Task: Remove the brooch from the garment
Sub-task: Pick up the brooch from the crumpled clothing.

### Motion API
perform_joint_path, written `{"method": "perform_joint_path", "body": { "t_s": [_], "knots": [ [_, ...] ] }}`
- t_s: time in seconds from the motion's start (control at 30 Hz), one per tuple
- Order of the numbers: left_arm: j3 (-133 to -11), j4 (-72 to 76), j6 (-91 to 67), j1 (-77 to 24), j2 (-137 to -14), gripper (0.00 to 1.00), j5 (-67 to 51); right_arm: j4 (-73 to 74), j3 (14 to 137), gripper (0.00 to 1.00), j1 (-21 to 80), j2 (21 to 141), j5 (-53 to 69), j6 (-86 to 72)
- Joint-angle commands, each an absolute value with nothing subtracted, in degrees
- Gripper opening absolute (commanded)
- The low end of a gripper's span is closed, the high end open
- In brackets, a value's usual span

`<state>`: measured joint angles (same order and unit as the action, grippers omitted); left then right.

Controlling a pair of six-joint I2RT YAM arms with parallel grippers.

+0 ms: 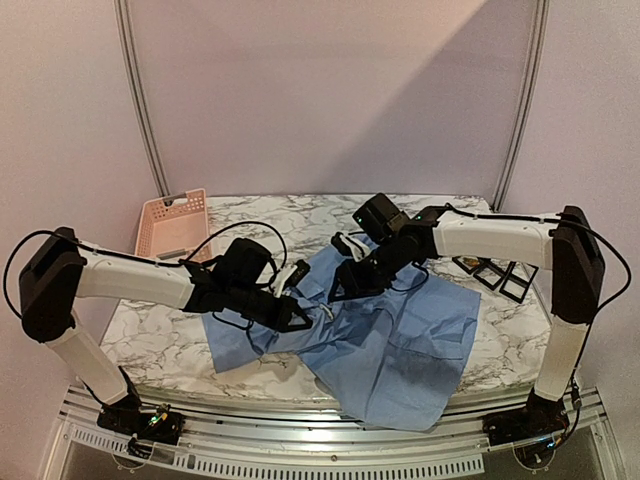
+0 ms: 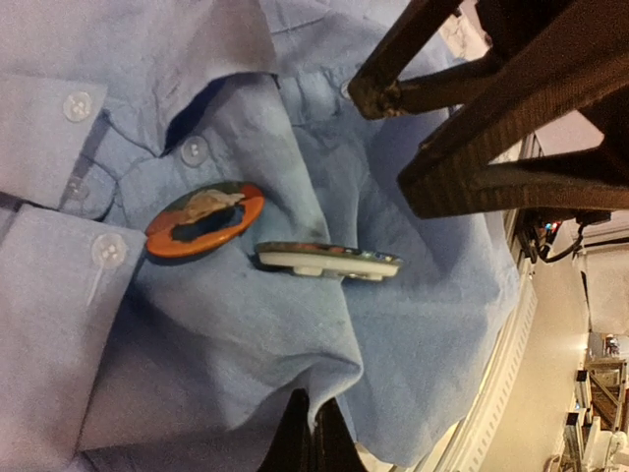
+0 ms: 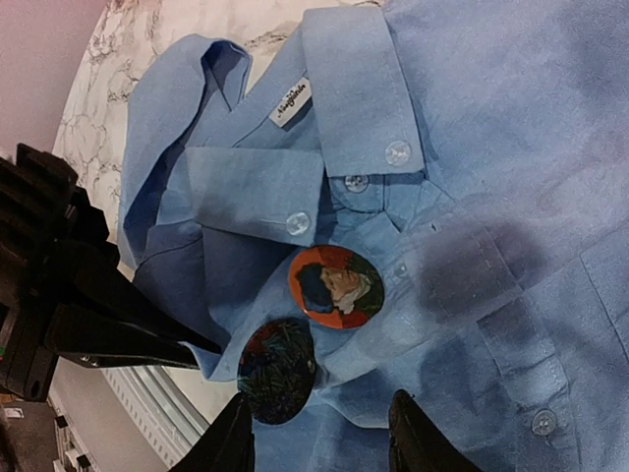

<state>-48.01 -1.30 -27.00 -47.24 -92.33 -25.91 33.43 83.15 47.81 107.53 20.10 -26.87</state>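
Note:
The garment (image 1: 400, 340) is a light blue shirt spread over the table middle, collar toward the arms' grippers. Two round brooches sit on its front by the button placket. One is an orange-red brooch (image 3: 336, 286) (image 2: 205, 219) with a painted head, the other a dark brooch (image 3: 277, 369) that the left wrist view shows edge-on (image 2: 329, 261). My left gripper (image 2: 313, 403) (image 1: 305, 318) is shut on a fold of the shirt's edge. My right gripper (image 3: 319, 398) (image 1: 345, 283) hovers open just above the brooches, its left finger (image 3: 234, 438) beside the dark one.
A pink plastic basket (image 1: 172, 222) stands at the back left of the marble table (image 1: 150, 345). Several black frames (image 1: 495, 272) lie at the right, under the right arm. The shirt hangs over the table's near edge (image 1: 390, 410).

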Motion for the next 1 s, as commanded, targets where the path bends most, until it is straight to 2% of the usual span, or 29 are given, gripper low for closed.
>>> {"method": "perform_joint_path", "body": {
  "t_s": [0.0,0.27,0.8,0.97],
  "knots": [
    [-49.21,-2.44,-26.46,-48.25,-93.18,0.00,-25.40,35.97,87.17,0.45,49.73,109.55,18.85,-25.51],
    [-49.23,-1.66,-27.19,-48.25,-93.57,0.00,-25.46,37.46,88.82,0.41,52.33,111.12,13.99,-25.16],
    [-49.13,-0.97,-27.94,-48.34,-93.66,0.00,-25.74,37.95,89.82,0.11,53.55,112.75,11.86,-24.68],
    [-49.13,-0.99,-28.18,-48.34,-93.56,0.00,-25.75,38.35,89.85,0.12,53.90,112.85,10.98,-24.44]
  ]
}}
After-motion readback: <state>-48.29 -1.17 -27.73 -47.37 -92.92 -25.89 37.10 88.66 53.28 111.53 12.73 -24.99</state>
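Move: The dark brooch sits close to the right fingertips, about 3 cm to the left, 2 cm back and 2 cm lower. From the same hand, the orange brooch is some 3 cm ahead, 3 cm left and 3 cm below. The shirt fold in the left fingers is about 7 cm left and 4 cm back. From the left hand, the dark brooch lies roughly 4 cm right and 2 cm ahead, about level in height. Leftward and slightly back, about 2.5 cm in all, the right hand shifts to the dark brooch, rising a little before sinking some 2 cm. Its half-open fingers narrow on the way and then pinch the brooch by its edge nearer the base. The left hand stays put, keeping its shut grip on the shirt fold. ##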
